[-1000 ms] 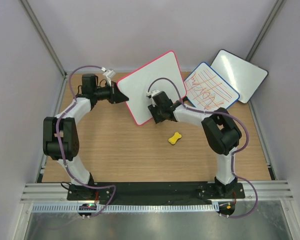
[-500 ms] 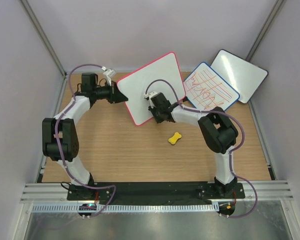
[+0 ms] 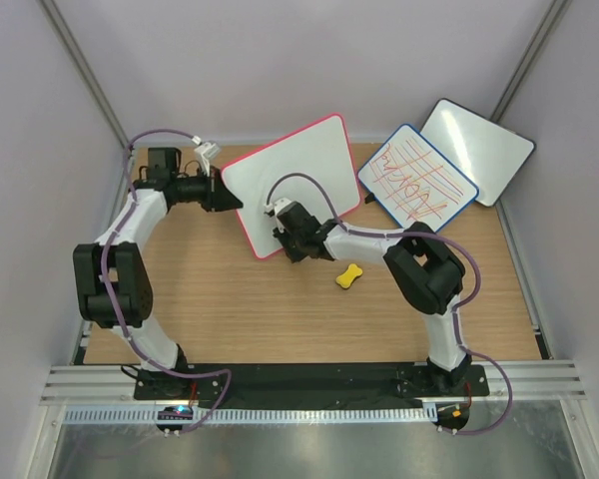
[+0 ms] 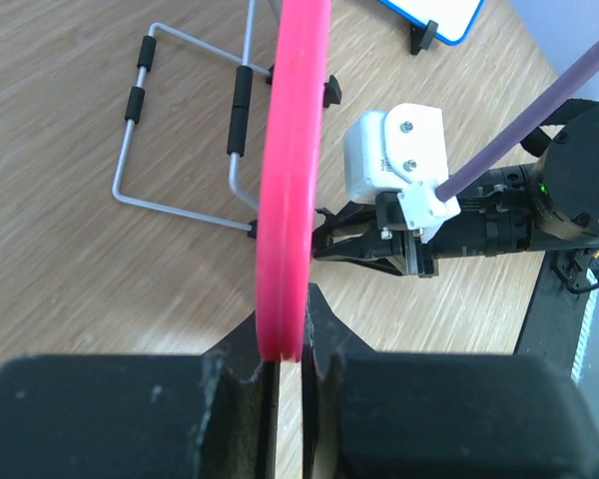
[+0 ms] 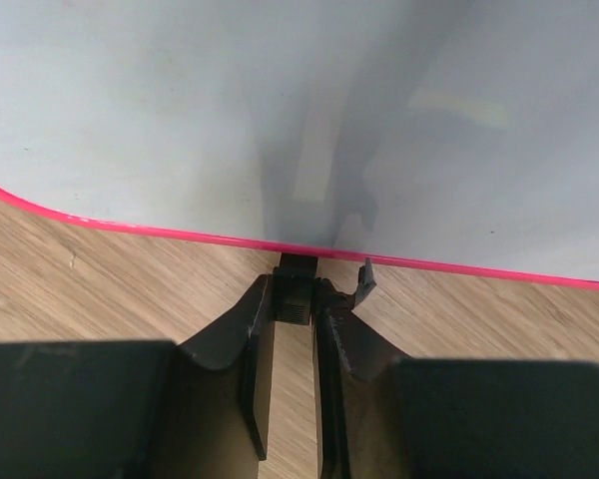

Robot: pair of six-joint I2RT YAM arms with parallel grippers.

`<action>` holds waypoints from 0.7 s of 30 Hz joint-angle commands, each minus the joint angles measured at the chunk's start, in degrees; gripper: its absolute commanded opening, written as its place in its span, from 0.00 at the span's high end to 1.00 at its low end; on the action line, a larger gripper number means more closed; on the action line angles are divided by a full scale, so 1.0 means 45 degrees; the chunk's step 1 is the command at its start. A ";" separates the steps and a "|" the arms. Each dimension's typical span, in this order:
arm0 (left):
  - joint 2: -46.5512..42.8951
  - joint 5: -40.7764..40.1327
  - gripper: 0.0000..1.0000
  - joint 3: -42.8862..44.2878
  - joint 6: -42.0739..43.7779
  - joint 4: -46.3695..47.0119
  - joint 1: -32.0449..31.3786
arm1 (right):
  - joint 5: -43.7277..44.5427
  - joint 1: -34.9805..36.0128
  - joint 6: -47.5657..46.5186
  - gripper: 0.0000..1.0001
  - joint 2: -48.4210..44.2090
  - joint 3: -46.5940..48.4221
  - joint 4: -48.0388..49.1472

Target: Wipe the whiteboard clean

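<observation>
The whiteboard (image 3: pixel 292 178), pink-framed and showing no marks, stands tilted at the back of the table. My left gripper (image 3: pixel 230 196) is shut on its left edge; the left wrist view shows the pink frame (image 4: pixel 292 180) edge-on, pinched between the fingers of my left gripper (image 4: pixel 290 344). My right gripper (image 3: pixel 282 242) sits at the board's lower edge. In the right wrist view that gripper (image 5: pixel 295 299) is shut on a small black foot (image 5: pixel 294 289) under the whiteboard (image 5: pixel 280 100).
A yellow bone-shaped eraser (image 3: pixel 350 275) lies on the wood right of my right gripper. A blue-framed board (image 3: pixel 416 181) with red lines and a black-framed blank board (image 3: pixel 477 150) lean at the back right. A wire stand (image 4: pixel 195 130) lies behind the whiteboard.
The right gripper has shut on the black foot. The board and both grippers have shifted left.
</observation>
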 commanded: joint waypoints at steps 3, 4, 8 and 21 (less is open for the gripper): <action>0.0044 -0.0980 1.00 -0.0081 0.2164 -0.1470 0.0393 | -0.1618 0.0692 0.0740 0.99 0.0177 0.0459 0.0918; 0.0064 -0.0999 1.00 -0.0061 0.2417 -0.1645 0.0412 | -0.1617 0.0692 0.0740 0.99 0.0216 0.0439 0.0918; 0.0259 -0.1019 1.00 0.0309 0.2946 -0.2582 0.0510 | -0.1481 0.0692 0.0701 0.99 0.0256 0.0420 0.0820; 0.0767 -0.0882 0.71 0.0525 0.3337 -0.2702 0.0823 | -0.1344 0.0692 0.0857 0.99 0.0529 0.0361 0.1191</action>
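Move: The left fingers are already shut on the whiteboard's left side edge, with the board's middle about 14 cm to their right, 4 cm farther out and a few centimetres lower. The right fingers already grip a black foot at the board's lower edge. From that hand the middle is roughly 14 cm ahead, 3 cm to the right and 6 cm up; the yellow eraser lies some 17 cm to its right and 7 cm nearer the base. The left hand draws the whiteboard's side edge about 4 cm to the robot's left, then sinks about 4 cm as its fingers part to let the edge turn between them, tilting only slightly. Meanwhile the right hand keeps its closed grip on the black foot low down and eases just over a centimetre left and a little back, stopping almost still as the left side comes down. ##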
